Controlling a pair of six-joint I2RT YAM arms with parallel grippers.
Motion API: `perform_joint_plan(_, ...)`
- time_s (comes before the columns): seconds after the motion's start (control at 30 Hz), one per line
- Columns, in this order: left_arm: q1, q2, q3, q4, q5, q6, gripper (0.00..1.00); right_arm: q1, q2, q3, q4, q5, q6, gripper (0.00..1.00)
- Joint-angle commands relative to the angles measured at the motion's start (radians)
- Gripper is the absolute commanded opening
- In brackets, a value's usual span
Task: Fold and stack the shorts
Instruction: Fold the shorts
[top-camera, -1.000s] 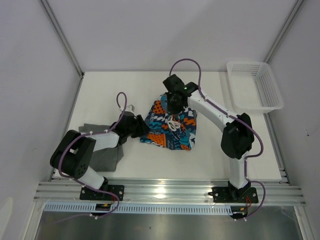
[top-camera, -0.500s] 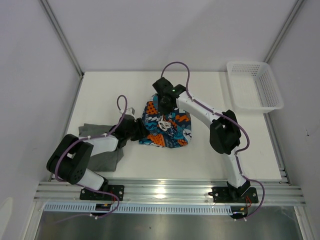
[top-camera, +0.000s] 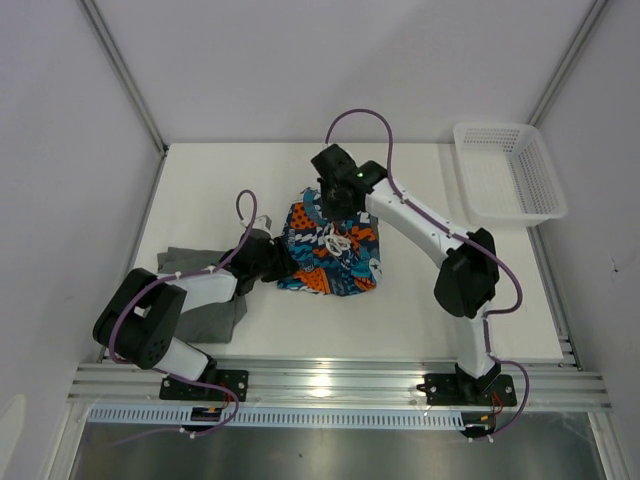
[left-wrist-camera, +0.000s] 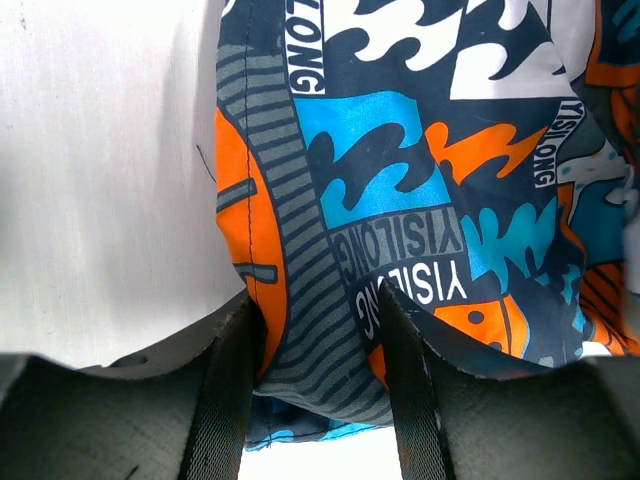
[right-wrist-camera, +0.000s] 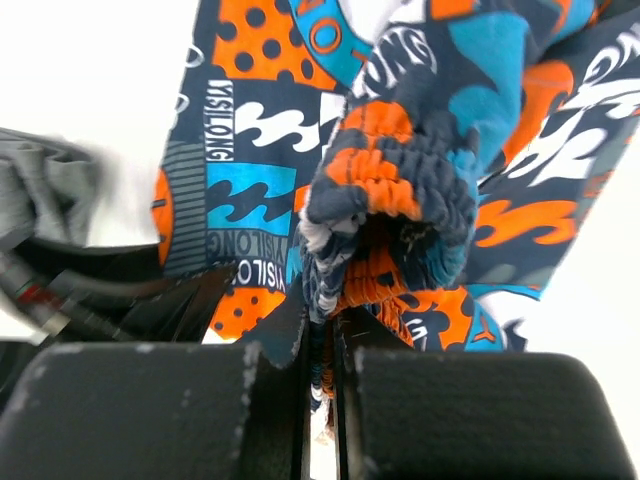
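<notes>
The patterned shorts (top-camera: 335, 265) lie bunched in the middle of the white table (top-camera: 430, 310). My right gripper (top-camera: 335, 212) is over their far edge, shut on the gathered waistband (right-wrist-camera: 390, 190) and holding it raised. From the left, my left gripper (top-camera: 284, 262) comes in low, its two fingers closing on a fold of the patterned cloth's near-left edge (left-wrist-camera: 320, 330). The plain dark grey shorts (top-camera: 205, 305) lie flat at the near left, partly under my left arm.
A white mesh basket (top-camera: 508, 172) stands at the far right corner. Grey walls close in the table on the left, back and right. A metal rail (top-camera: 330, 380) runs along the near edge.
My right gripper swung left with the waistband, then back a little toward the far side. The patterned shorts shifted left and bunched tighter. My left gripper kept its place at their left edge.
</notes>
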Motion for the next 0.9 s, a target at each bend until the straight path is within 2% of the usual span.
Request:
perform_joint_plan(0.0,-0.008,0.014,-0.024,-0.158,-0.025,0.038,0.53,0.005,-0.082,0.052,-0.026,0.018,-0.035,0.0)
perform_joint_plan(0.33,-0.008,0.011,-0.031,-0.162,-0.025,0.043,0.53,0.031,-0.05,0.123,-0.026,-0.029,-0.04,0.0)
perform_joint_plan(0.87,-0.01,-0.006,-0.044,-0.171,-0.025,0.048,0.52,0.054,0.194,0.113,0.125,-0.097,-0.047,0.0)
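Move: My shut right fingers hold the gathered waistband roughly 14 cm above the table. The pinned left edge of the shorts lies about 11 cm left of that hand and 7 cm back; their near right corner is some 9 cm right and 11 back, and the gray folded cloth some 29 cm left and 13 back. For my left hand that left edge is already right at the fingertips. I lift the waistband with my right hand some 4 to 5 cm, then swing it over leftward and down about 9 cm from the top, ending 5 cm left of and 5 cm lower than where I began, closer to the pinned edge. The wrist turns slightly counter-clockwise, the grip stays shut, and my left hand keeps its half-open fingers planted at that edge. ##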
